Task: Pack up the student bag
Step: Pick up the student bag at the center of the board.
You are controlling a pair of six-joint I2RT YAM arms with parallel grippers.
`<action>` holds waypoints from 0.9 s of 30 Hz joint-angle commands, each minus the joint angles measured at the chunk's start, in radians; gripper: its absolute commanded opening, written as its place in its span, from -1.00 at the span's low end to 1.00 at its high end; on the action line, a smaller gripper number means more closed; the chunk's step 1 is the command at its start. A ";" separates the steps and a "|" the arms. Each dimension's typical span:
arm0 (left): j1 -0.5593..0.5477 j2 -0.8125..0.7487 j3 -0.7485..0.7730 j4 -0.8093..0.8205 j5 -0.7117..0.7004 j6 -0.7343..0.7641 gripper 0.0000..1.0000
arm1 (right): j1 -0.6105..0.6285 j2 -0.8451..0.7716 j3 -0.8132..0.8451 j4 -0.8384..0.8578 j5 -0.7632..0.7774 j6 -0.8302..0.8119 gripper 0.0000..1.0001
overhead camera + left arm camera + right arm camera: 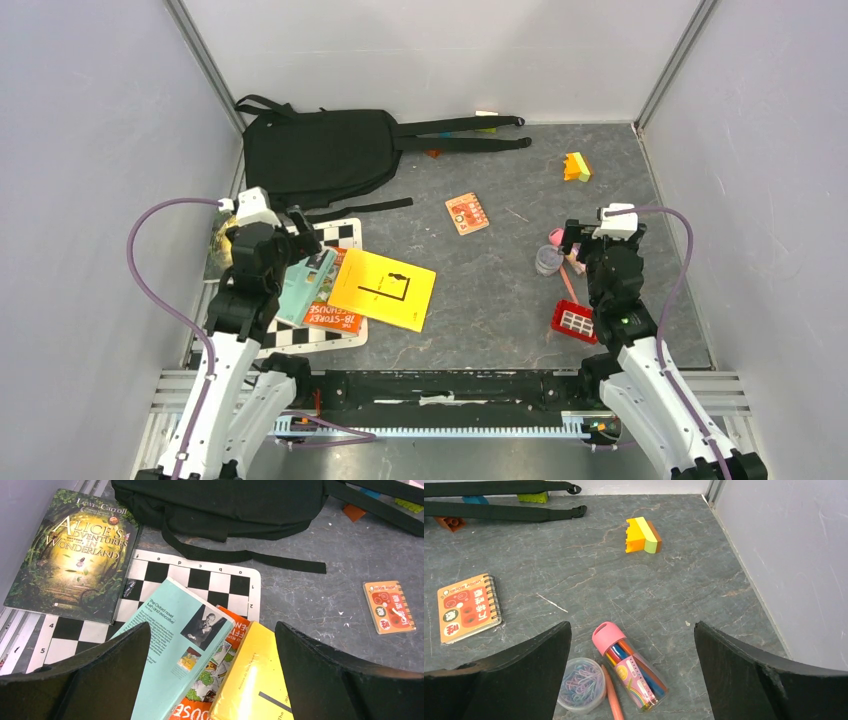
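Observation:
The student bag, a big black backpack, lies flat at the back left with its two straps stretched to the right; its lower edge fills the top of the left wrist view. My left gripper hangs open over a pile of books: a teal one, an orange one and a yellow one. My right gripper is open above a pink-capped marker tube. Neither gripper holds anything.
A chessboard lies under the books, with an Alice in Wonderland book at the left wall. Near the markers sit a tub of paper clips and a pink pencil. An orange notebook, a red box and yellow-orange blocks lie around.

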 commanded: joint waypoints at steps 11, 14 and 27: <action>-0.003 0.175 0.108 0.004 0.010 0.034 0.99 | 0.000 -0.077 0.017 0.043 -0.020 0.056 0.96; -0.003 0.251 0.165 0.053 0.104 0.074 0.99 | 0.000 -0.098 -0.003 0.062 -0.056 0.032 0.96; -0.062 0.700 0.462 0.218 0.185 0.173 0.99 | 0.000 -0.036 0.036 -0.008 -0.138 0.034 0.96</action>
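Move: From the left hand, held open above the near-left books, the student bag's body is centred about 30 cm ahead, 4 cm left and some 15 cm below. Its loose near strap runs about 16 cm ahead and 6 cm right, the Alice book about 10 cm ahead and 26 cm left, and the yellow book 4 cm back and 11 cm right, all roughly 18 cm below. From the right hand the bag lies about 30 cm ahead, 54 cm left and 15 cm lower. Touching nothing yet, the left hand heads for the near edge of the student bag: it first sinks about 3 cm with the fingers tipping down, then swings quickly forward some 12 cm and 6 cm right, regaining its height and turning clockwise, fingers still wide open. The right hand only bobs up, sinks partway back and drifts slightly left, open. ##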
